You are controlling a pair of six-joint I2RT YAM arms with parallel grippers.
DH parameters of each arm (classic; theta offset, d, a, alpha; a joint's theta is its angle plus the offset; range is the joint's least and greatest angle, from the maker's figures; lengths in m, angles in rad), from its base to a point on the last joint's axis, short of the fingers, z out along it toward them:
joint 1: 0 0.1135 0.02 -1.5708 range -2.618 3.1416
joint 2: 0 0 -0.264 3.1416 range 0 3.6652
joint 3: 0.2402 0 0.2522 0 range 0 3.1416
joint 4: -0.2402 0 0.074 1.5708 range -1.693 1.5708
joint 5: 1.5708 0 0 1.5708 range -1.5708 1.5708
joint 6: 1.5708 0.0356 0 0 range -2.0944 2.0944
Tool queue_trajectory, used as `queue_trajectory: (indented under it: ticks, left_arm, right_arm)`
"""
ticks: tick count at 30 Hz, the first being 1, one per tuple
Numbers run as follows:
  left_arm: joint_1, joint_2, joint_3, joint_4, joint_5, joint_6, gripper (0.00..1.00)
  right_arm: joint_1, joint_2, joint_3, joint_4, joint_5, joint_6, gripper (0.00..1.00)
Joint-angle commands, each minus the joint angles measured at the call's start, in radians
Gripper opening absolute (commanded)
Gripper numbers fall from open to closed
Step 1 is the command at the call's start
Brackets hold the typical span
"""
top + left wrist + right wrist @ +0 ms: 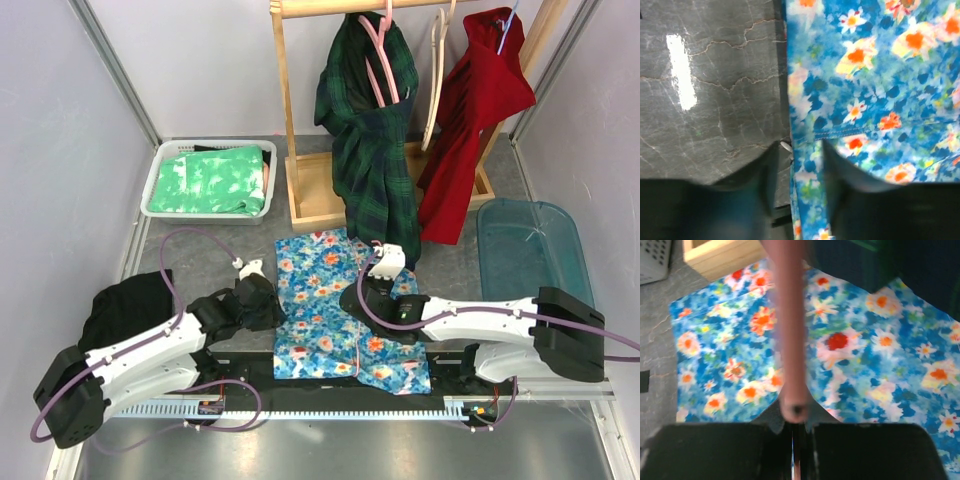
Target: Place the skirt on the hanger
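The skirt (320,300), blue with orange and white flowers, lies flat on the table between the arms. My left gripper (262,300) is at its left edge. In the left wrist view its jaws (797,165) stand apart, with the skirt's (880,75) hem strip between them and unpinched. My right gripper (388,262) is over the skirt's far right part, near the rack. In the right wrist view it (795,415) is shut on the end of a pink hanger bar (790,330), which runs away over the skirt (865,365). Pink hanger arms (383,70) show against the green plaid garment.
A wooden rack (300,200) at the back holds a green plaid garment (370,150), a cream hanger (435,70) and a red garment (470,130). A white basket (160,185) of green cloth sits back left, a teal tub (530,250) right, and black cloth (125,300) left.
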Motion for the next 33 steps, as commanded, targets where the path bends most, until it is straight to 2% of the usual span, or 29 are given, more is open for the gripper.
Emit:
queue_trajectory:
  ticks: [1, 4, 7, 13, 17, 22, 29, 33]
  left_arm:
    - [0.003, -0.044, 0.063, -0.034, -0.035, -0.001, 0.64]
    - [0.002, -0.070, 0.106, -0.060, -0.038, 0.007, 0.72]
    - [0.002, -0.090, 0.178, -0.080, -0.028, 0.030, 0.74]
    - [0.002, -0.093, 0.406, -0.149, -0.086, 0.146, 0.77]
    - [0.002, -0.084, 0.576, -0.180, -0.144, 0.279, 0.78]
    - [0.002, -0.089, 0.704, -0.220, -0.182, 0.375, 0.80]
    - [0.002, -0.125, 0.781, -0.222, -0.147, 0.523, 0.81]
    - [0.002, -0.129, 0.810, -0.197, 0.003, 0.651, 0.81]
  right_arm:
    - [0.051, -0.056, 0.104, -0.100, 0.101, -0.091, 0.00]
    - [0.069, -0.091, 0.153, -0.126, 0.100, -0.148, 0.00]
    - [0.075, -0.119, 0.207, -0.126, 0.046, -0.240, 0.00]
    - [0.080, -0.147, 0.359, -0.176, -0.049, -0.401, 0.00]
    - [0.081, -0.157, 0.510, -0.250, -0.121, -0.510, 0.00]
    - [0.081, -0.174, 0.626, -0.342, -0.242, -0.647, 0.00]
    - [0.080, -0.232, 0.634, -0.379, -0.402, -0.797, 0.00]
    - [0.080, -0.242, 0.664, -0.404, -0.466, -0.858, 0.00]
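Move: The left hand is at the skirt's left edge, fingers already parted; the skirt's middle lies about 16 cm to its right, 1 cm farther out and 1 cm lower. The white basket is some 29 cm ahead of it and 16 cm to its left. The right hand holds the pink hanger; the rack rail's free stretch is roughly 20 cm ahead, 7 cm left and 40 cm higher, the plaid skirt's hem about 4 cm ahead and 4 cm right. Still gripping the pink hanger, the right hand lifts it with the floral skirt about 22 cm, swinging counter-clockwise some 40 degrees as it rises, and drifts slightly back and left. The left fingers spread wide and come clear of the skirt's edge; that hand rises faster, about 30 cm and a little forward, its fingers tipping up from the table. ##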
